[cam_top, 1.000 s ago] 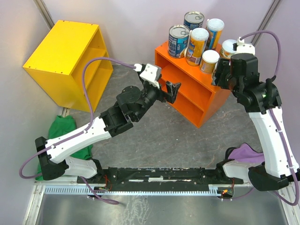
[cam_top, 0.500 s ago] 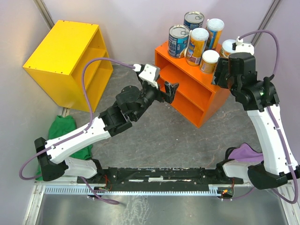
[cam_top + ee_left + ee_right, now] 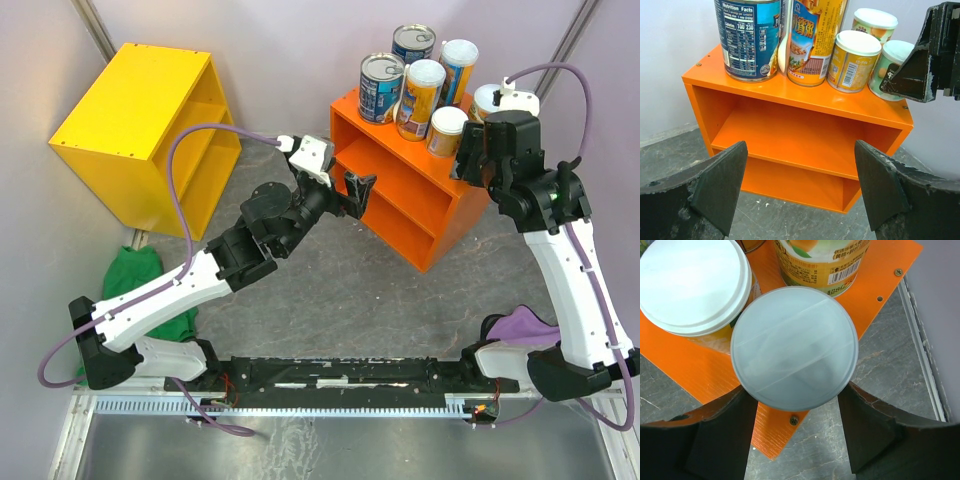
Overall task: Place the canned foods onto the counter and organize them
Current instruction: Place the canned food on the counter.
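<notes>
Several canned foods stand on top of the orange counter (image 3: 400, 195): two blue tins (image 3: 381, 88), two slim white-lidded cans (image 3: 421, 98) and short pale-lidded ones (image 3: 448, 130). My right gripper (image 3: 480, 150) points down over the counter's right corner. In the right wrist view it (image 3: 797, 399) is part open around a short pale-lidded can (image 3: 794, 347) standing on the counter's corner (image 3: 690, 365); the lid hides where the fingers meet it. My left gripper (image 3: 358, 190) hangs wide open in front of the counter's shelf (image 3: 790, 135); nothing lies between its fingers (image 3: 722, 185).
A yellow cabinet (image 3: 140, 120) stands at the back left. A green cloth (image 3: 140, 275) lies by the left arm and a purple cloth (image 3: 520, 325) by the right base. Walls close in behind the counter. Grey floor (image 3: 350, 290) lies between the arms.
The left arm has drifted slightly to the left, its gripper still open. The right wrist has hardly moved over the corner can.
</notes>
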You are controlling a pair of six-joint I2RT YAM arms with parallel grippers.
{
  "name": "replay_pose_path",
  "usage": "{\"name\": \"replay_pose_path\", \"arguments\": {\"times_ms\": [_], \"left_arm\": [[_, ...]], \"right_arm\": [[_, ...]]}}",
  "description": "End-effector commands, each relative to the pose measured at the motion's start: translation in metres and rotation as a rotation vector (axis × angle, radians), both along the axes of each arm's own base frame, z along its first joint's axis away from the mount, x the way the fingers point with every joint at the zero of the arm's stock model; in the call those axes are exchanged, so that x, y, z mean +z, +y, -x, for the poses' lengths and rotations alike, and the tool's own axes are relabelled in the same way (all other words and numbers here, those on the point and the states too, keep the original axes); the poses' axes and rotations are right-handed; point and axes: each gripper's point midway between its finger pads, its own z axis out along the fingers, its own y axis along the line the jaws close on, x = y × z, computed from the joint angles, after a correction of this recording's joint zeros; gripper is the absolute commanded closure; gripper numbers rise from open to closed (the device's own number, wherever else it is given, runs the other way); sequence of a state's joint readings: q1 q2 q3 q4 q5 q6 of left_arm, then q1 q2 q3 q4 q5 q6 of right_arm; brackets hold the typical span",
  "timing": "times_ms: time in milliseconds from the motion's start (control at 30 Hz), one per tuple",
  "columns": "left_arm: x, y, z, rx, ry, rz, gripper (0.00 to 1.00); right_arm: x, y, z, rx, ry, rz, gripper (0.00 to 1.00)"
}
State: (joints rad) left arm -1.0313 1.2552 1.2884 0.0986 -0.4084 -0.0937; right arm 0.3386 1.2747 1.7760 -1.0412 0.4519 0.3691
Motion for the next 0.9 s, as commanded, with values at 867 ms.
{"name": "replay_pose_path", "arguments": {"times_ms": [867], "left_arm": [[0.005,0.045,-0.014,0.080,0.050,0.071,0.06]], "right_arm": [[0.029,0.001,0.037,0.074,-0.083,-0.069,0.08]]}}
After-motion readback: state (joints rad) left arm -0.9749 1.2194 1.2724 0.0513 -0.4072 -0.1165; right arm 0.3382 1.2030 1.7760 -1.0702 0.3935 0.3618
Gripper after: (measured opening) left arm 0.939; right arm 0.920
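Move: The green can already stands between the right fingers at the near corner of the orange counter, its middle only about 1 cm ahead of the right hand and 1 cm below it. From that hand the short yellow can is some 7 cm ahead and 6 cm left, and the peach can about 10 cm ahead and 2 cm right, both at nearly the same height. From the left hand the green can lies roughly 7 cm ahead, 22 cm right and 6 cm lower. Hold the right gripper almost still and spread its fingers wide to let go of the green can, then draw it back about 2.5 cm and up some 1.5 cm, off the can and clear of the counter's near corner. Late on, begin easing the open, empty left gripper about 2.5 cm left and a little forward, away from the green can. ##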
